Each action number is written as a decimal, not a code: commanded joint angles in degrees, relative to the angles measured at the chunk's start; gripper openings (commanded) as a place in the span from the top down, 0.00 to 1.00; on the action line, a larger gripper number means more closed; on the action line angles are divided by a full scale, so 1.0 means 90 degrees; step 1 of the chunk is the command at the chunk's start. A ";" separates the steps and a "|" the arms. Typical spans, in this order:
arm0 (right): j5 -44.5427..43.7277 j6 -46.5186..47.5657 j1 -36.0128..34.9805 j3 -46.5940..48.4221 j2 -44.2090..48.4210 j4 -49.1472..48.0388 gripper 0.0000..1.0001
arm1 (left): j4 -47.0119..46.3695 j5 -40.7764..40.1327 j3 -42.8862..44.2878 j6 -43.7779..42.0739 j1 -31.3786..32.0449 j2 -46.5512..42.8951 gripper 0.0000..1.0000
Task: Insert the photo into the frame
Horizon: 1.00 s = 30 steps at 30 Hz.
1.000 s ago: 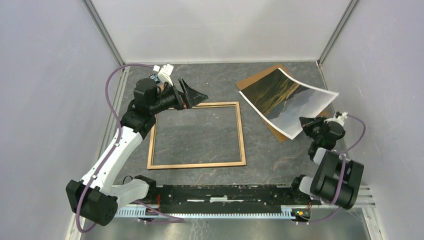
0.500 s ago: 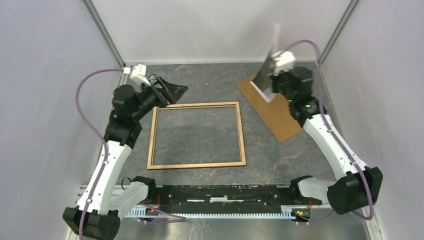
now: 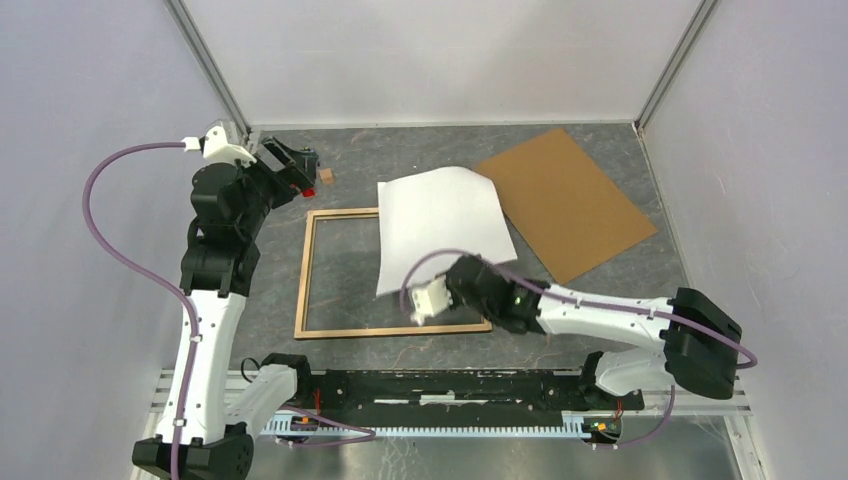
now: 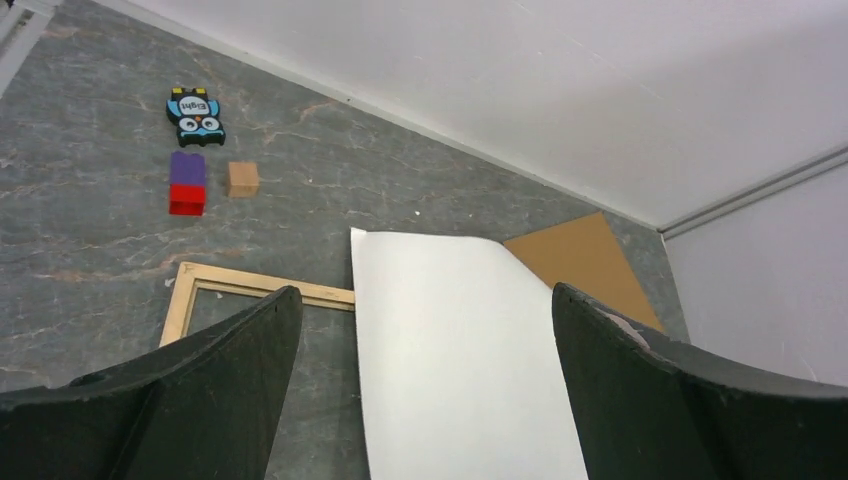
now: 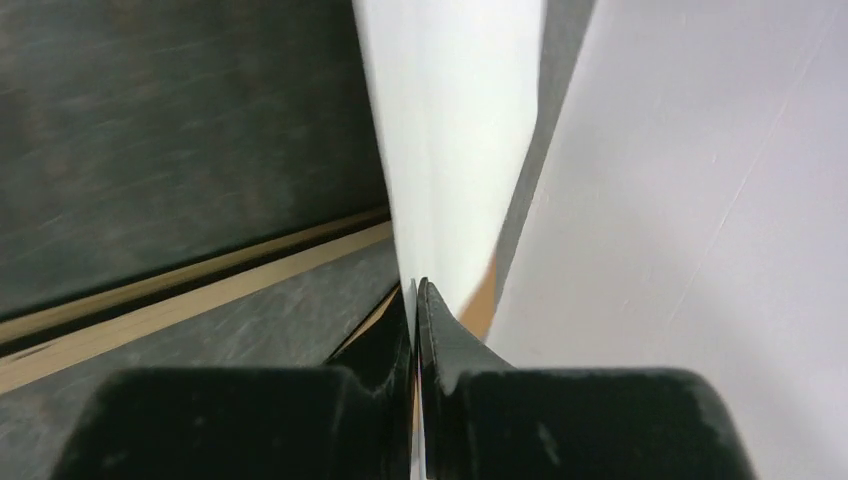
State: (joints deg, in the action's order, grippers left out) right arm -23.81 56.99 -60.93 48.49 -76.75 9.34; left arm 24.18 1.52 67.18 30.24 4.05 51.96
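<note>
The photo [image 3: 440,225] shows its plain white side and hangs tilted over the right part of the frame [image 3: 305,270], which lies flat with its light wood rails up. My right gripper [image 3: 447,280] is shut on the photo's near edge; in the right wrist view the sheet [image 5: 450,130] stands edge-on between the closed fingers, with a frame rail [image 5: 200,290] beside it. My left gripper [image 3: 292,165] hovers open and holding nothing beyond the frame's far left corner. Its wrist view looks down on the photo [image 4: 460,350] and the frame's corner [image 4: 250,285] between its wide-apart fingers.
A brown cardboard board [image 3: 565,200] lies flat at the back right, partly under the photo's far corner. Near the back left sit an owl figure [image 4: 195,112], a purple-and-red block [image 4: 187,183] and a small tan cube [image 4: 242,179]. White walls close in the table.
My right arm has swung from the back right to the near middle, carrying the photo off the cardboard and turning it white side up over the frame. My left arm drew back to the far left.
</note>
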 commanded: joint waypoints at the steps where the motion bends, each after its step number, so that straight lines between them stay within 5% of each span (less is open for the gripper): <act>1: -0.0854 0.1391 -0.0806 -0.1030 0.0495 -0.1462 0.91 | -0.0028 0.0180 -0.0049 -0.0206 -0.0117 0.0060 0.00; 7: -0.0893 0.0579 -0.1101 -0.2199 0.0662 -0.2171 0.83 | -0.0250 0.0742 -0.0202 -0.0071 -0.0128 0.0211 0.00; 11: -0.1747 -0.0218 -0.1097 -0.3249 0.1034 -0.3185 0.55 | -0.0396 0.1097 -0.0285 0.0072 -0.0125 0.0338 0.00; 15: -0.1972 -0.0995 -0.1104 -0.3678 0.1422 -0.3104 0.43 | -0.0460 0.1420 -0.0307 0.0205 -0.0127 0.0543 0.00; 16: -0.2024 -0.1213 -0.1113 -0.3743 0.1500 -0.3076 0.37 | -0.0497 0.1511 -0.0320 0.0229 -0.0127 0.0576 0.00; 17: -0.2217 -0.1403 -0.1151 -0.3759 0.1598 -0.3072 0.08 | -0.0533 0.1598 -0.0330 0.0274 -0.0128 0.0610 0.00; 18: -0.2429 -0.1672 -0.1226 -0.3750 0.1691 -0.3077 0.02 | -0.0565 0.1652 -0.0344 0.0307 -0.0128 0.0646 0.00; 24: -0.2604 -0.5118 -0.1374 -0.2575 0.1997 -0.1350 0.02 | -0.0773 0.1861 -0.0490 0.0453 -0.0156 0.0739 0.01; 27: -0.1795 -0.7128 -0.1375 -0.1828 0.1934 0.0203 0.02 | -0.0812 0.1865 -0.0520 0.0446 -0.0160 0.0755 0.01; 30: -0.0968 -0.8414 -0.1373 -0.2167 0.2376 -0.0067 0.02 | -0.0873 0.1970 -0.0549 0.0494 -0.0168 0.0785 0.01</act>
State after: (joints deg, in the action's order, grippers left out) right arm -41.39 7.29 -73.03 29.41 -59.35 2.98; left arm 19.84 16.82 62.57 32.58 2.96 58.78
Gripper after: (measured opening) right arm 0.982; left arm 0.992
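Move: The right hand, some 13 cm above the table, pinches the photo's near edge; the frame's middle lies about 14 cm to its left and roughly level with it, some 13 cm below. The photo's middle is about 9 cm ahead and 5 cm left, a few centimetres lower, and the brown board some 14 cm ahead and 21 cm right. From the left hand the frame's middle is about 14 cm right, 6 cm back and far below, some 34 cm. Down and back goes the right hand, then rightward, sinking about 9 cm to lay the photo's held edge over the near right part of the frame. The fingers open wide and let go on the way down; then the hand rises about 6 cm, coming back left, rolling its left side up and turning clockwise. Meanwhile the open left hand eases down and right towards the frame. ##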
